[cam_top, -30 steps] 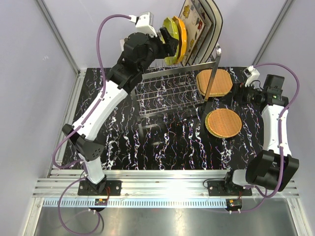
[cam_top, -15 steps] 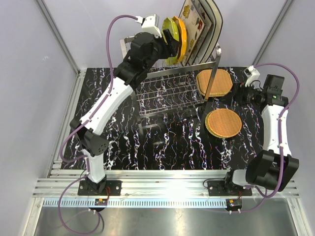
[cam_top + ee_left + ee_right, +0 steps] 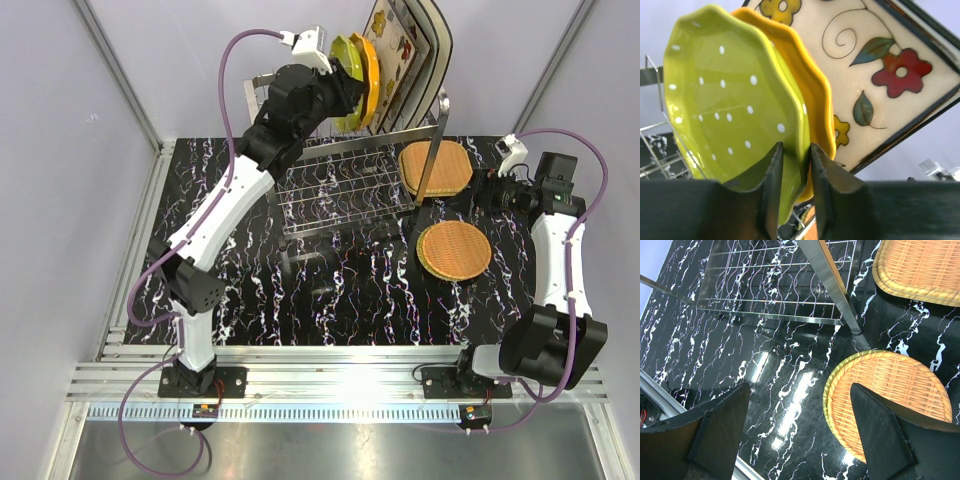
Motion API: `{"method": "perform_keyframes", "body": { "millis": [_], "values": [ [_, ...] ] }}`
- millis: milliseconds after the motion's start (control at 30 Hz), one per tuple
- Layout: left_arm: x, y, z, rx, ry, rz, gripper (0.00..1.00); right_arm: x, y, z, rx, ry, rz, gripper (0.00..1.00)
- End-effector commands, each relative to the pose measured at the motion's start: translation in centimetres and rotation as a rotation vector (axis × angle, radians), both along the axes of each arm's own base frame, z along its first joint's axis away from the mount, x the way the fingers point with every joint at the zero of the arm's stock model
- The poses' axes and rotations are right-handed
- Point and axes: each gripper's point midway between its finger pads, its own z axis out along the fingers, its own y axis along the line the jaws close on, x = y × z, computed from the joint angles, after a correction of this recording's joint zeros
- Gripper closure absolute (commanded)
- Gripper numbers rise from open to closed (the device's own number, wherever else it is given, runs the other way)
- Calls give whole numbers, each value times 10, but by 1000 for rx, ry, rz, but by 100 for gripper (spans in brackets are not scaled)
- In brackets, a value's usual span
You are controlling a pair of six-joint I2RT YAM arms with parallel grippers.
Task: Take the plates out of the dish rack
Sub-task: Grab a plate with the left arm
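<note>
In the left wrist view a scalloped yellow-green plate (image 3: 725, 100) stands upright in the dish rack (image 3: 655, 131), with an orange plate (image 3: 817, 105) and a square flowered cream plate (image 3: 895, 75) behind it. My left gripper (image 3: 796, 150) is shut on the yellow-green plate's lower rim, one finger on each face. From above, that gripper (image 3: 344, 92) reaches the yellow-green plate (image 3: 344, 52) at the top of the dish rack (image 3: 350, 180). My right gripper (image 3: 799, 387) hangs open over the table, beside a tan woven plate (image 3: 895, 390).
Two tan woven plates (image 3: 436, 167) (image 3: 454, 249) lie flat on the black marbled table (image 3: 300, 290), right of the rack. A steel rack leg (image 3: 832, 287) stands close to the nearer one. Grey walls enclose the table on three sides.
My left arm has pushed further toward the rack's plates and its jaws have closed from wide onto the yellow-green plate's rim. The right arm has stayed still.
</note>
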Motion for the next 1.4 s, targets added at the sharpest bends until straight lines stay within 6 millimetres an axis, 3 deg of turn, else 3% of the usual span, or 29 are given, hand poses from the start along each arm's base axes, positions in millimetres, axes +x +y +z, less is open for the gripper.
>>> {"method": "perform_keyframes", "body": {
  "millis": [0,133,533,833,1067,1367],
  "values": [
    [2,6,34,-100,-83,-25,79,-1,4,14,-1,-51,10,11],
    [-1,14,55,-162,-116,-31,99,-1,4,14,0,-47,9,12],
    [-14,67,140,-446,-231,-12,100,1,5,17,10,-48,9,11],
    [-12,85,171,-619,-252,-33,100,1,5,19,8,-49,8,11],
    [-28,92,195,-674,-297,-58,100,2,4,21,8,-54,5,11],
    [-40,98,209,-709,-316,-74,100,3,4,29,5,-70,12,11]
  ]
}}
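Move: The left hand has its part-closed fingers around the near rim of the lime-green plate; the plate's middle is about 8 cm ahead, some 2 cm to the left and level with them. The orange plate stands just right of it, about 8 cm ahead and 3 cm right of the hand; the flowered plate is roughly 11 cm ahead, 7 cm right and 2 cm up. From the right hand, the green plate is about 20 cm ahead, 24 cm left and 20 cm up. The left hand pinches the green plate's rim, lifts it about 8 cm and some 6 cm left, rolling 30 degrees. ##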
